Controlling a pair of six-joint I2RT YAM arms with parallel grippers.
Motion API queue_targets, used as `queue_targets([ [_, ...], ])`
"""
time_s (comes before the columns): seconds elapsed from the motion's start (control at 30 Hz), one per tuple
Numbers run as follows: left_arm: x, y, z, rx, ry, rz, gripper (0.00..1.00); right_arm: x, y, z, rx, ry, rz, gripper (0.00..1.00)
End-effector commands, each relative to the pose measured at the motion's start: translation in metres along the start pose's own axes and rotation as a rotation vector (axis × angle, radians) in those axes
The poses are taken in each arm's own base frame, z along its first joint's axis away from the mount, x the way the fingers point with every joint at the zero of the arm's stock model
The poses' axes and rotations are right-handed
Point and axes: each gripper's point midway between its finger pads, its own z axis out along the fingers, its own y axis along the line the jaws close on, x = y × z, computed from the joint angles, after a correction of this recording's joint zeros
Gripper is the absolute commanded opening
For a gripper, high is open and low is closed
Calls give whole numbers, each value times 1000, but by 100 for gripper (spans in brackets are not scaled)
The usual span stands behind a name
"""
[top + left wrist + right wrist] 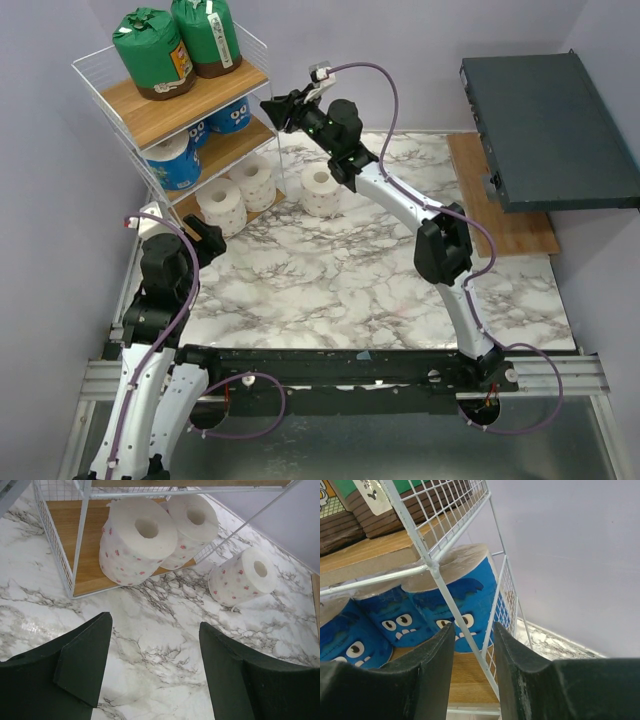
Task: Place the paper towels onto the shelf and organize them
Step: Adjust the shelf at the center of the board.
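The shelf (185,105) stands at the back left, with two green-wrapped paper towels (155,50) on its top board, blue-printed ones (175,160) on the middle board and two white ones (222,203) on the bottom. One more white roll (321,190) stands on the marble just right of the shelf. My right gripper (268,105) hovers at the shelf's right side, level with the middle board. In the right wrist view its jaws (472,627) are narrowly open and hold nothing, with a shelf wire and a blue roll (462,595) beyond them. My left gripper (155,622) is open over bare marble in front of the shelf.
A dark grey flat box (545,130) lies at the back right, on a wooden board (505,215). The shelf's wire side panel (507,600) is close to my right fingertips. The loose white roll (245,577) sits beside the shelf's front right post.
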Motion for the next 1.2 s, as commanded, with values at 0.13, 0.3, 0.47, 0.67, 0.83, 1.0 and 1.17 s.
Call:
queue_targets([
  [0.13,8,-3,0,29,19,-11,73,-5,2,1,23,-15,-28,25],
  [0.3,8,-3,1,28,21,-7,73,-14,3,-1,50,-33,-52,1],
  [0.47,11,-3,1,30,26,-14,73,-29,6,-7,67,-56,-68,1],
  [0.67,12,-4,2,33,30,-15,73,-47,10,-20,89,-82,-96,1],
  [0.83,12,-4,3,33,29,-14,73,-57,8,-31,115,-91,-124,1],
  [1.0,11,-2,2,20,29,-5,73,-63,0,-43,175,-99,-158,1],
  [1.17,0,3,-5,-9,-4,12,73,-72,-6,-62,232,-113,-195,1],
])
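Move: The shelf's front right post stands about 2 cm ahead and 2 cm left of the right hand, level with its open fingers. Behind the post, the nearest blue roll is some 6 cm ahead and 9 cm left of that hand; the loose white roll sits on the table about 2 cm back, 9 cm right and 30 cm below. From the left hand, the gripping spot is roughly 23 cm ahead, 13 cm right and 12 cm up. The right fingers close on the shelf's front right post, then pull it about 5 cm right and back, turning clockwise. ##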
